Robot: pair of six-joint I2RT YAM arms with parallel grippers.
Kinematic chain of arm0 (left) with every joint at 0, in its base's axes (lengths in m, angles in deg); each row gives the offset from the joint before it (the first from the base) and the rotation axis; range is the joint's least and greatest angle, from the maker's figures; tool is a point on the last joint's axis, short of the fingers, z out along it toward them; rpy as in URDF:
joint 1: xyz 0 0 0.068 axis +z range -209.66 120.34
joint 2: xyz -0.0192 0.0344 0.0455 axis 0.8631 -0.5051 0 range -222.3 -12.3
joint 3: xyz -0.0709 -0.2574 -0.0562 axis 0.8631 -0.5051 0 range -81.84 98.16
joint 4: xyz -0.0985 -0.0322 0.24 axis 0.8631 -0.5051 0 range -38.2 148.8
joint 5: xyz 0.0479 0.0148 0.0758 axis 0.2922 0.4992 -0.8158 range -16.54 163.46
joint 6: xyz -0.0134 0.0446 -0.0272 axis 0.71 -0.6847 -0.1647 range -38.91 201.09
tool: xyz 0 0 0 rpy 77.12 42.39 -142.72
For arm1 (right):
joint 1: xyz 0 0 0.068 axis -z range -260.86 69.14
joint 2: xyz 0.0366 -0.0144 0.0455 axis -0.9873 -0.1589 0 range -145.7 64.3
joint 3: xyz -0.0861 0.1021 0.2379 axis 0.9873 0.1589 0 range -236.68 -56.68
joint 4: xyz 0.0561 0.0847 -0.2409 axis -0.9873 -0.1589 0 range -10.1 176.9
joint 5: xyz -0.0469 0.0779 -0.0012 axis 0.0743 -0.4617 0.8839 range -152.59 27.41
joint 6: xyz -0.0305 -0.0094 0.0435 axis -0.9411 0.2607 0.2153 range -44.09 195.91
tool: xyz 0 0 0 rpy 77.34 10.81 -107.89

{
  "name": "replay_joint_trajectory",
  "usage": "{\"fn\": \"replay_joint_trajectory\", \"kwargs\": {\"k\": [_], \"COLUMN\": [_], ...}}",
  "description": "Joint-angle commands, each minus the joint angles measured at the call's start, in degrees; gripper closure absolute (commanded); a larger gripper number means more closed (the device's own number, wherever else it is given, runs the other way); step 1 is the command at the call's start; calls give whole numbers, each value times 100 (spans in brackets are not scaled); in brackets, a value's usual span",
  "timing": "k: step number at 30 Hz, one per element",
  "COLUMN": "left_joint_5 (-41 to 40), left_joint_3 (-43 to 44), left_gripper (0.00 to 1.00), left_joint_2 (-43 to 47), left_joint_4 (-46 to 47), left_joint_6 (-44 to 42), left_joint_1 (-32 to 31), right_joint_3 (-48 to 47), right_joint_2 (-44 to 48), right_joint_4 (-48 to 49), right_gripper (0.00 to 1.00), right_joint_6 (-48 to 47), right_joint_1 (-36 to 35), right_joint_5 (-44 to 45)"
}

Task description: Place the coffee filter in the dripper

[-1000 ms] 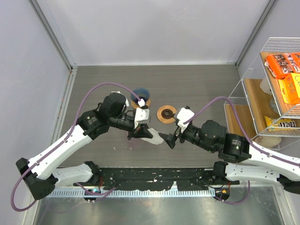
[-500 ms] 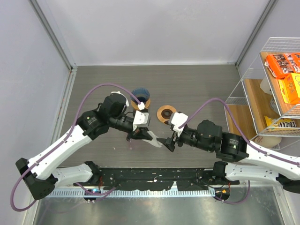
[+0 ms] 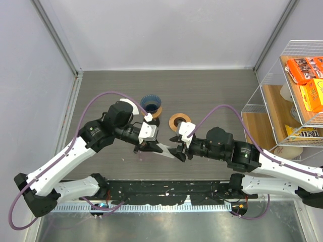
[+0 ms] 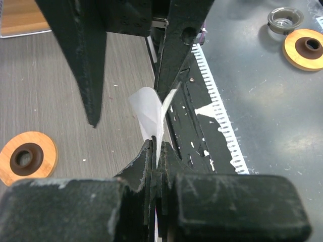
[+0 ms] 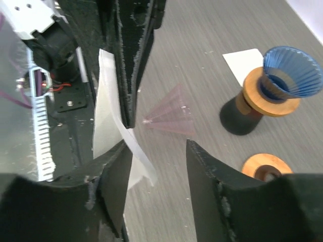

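My left gripper is shut on the coffee filter, a thin white paper held above the table near the front edge. In the left wrist view the filter sticks up from my closed fingertips. My right gripper is open, and the filter's free edge lies between its jaws, close to the left finger. The dark blue dripper stands upright on an orange ring and a dark stand, behind the left gripper; it also shows in the right wrist view.
A second white filter lies flat beside the dripper stand. A pale pink cone lies on its side under the grippers. A loose orange ring lies mid-table. A wire shelf with boxes stands at the right.
My right gripper has moved left until its open jaws sit around the filter's free edge. My left gripper has shifted slightly toward the front, still holding the filter.
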Motion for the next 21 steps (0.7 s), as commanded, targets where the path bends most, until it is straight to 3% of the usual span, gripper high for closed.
{"fn": "replay_joint_trajectory", "kwargs": {"k": [1,11,18,21], "left_joint_5": [255,439,439,448], "left_joint_3": [210,140,87,34], "left_gripper": [100,100,100,100], "left_joint_2": [145,242,303,347], "left_joint_4": [-9,9,52,79], "left_joint_6": [-158,-281,-316,-333], "left_joint_1": [-35,-35,-35,-35], "right_joint_3": [26,35,-27,-62], "right_joint_2": [63,37,2,2], "right_joint_4": [422,554,607,616], "right_gripper": [51,64,80,94], "right_joint_6": [147,278,366,401], "right_joint_1": [57,118,136,153], "right_joint_5": [-758,-1620,-1848,-1945]}}
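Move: The right hand, half open, has the coffee filter about 4 cm back and 3 cm left of it, a touch lower, the free edge near its fingers. From the left hand, which holds it, the filter's middle sits some 4 cm right, 1 cm back and slightly lower. The blue dripper on its jug is about 27 cm ahead, 10 cm left and 12 cm below the right hand; the spare wooden ring is about 26 cm ahead, 2 cm right and 27 cm down. The right fingers close on the free edge of the coffee filter and pinch it, while that hand draws back about 4 cm, drifts left towards the left gripper and turns some 15 degrees counter-clockwise. The left hand keeps its shut grip on the paper, easing back and up by roughly 1 cm each way. ##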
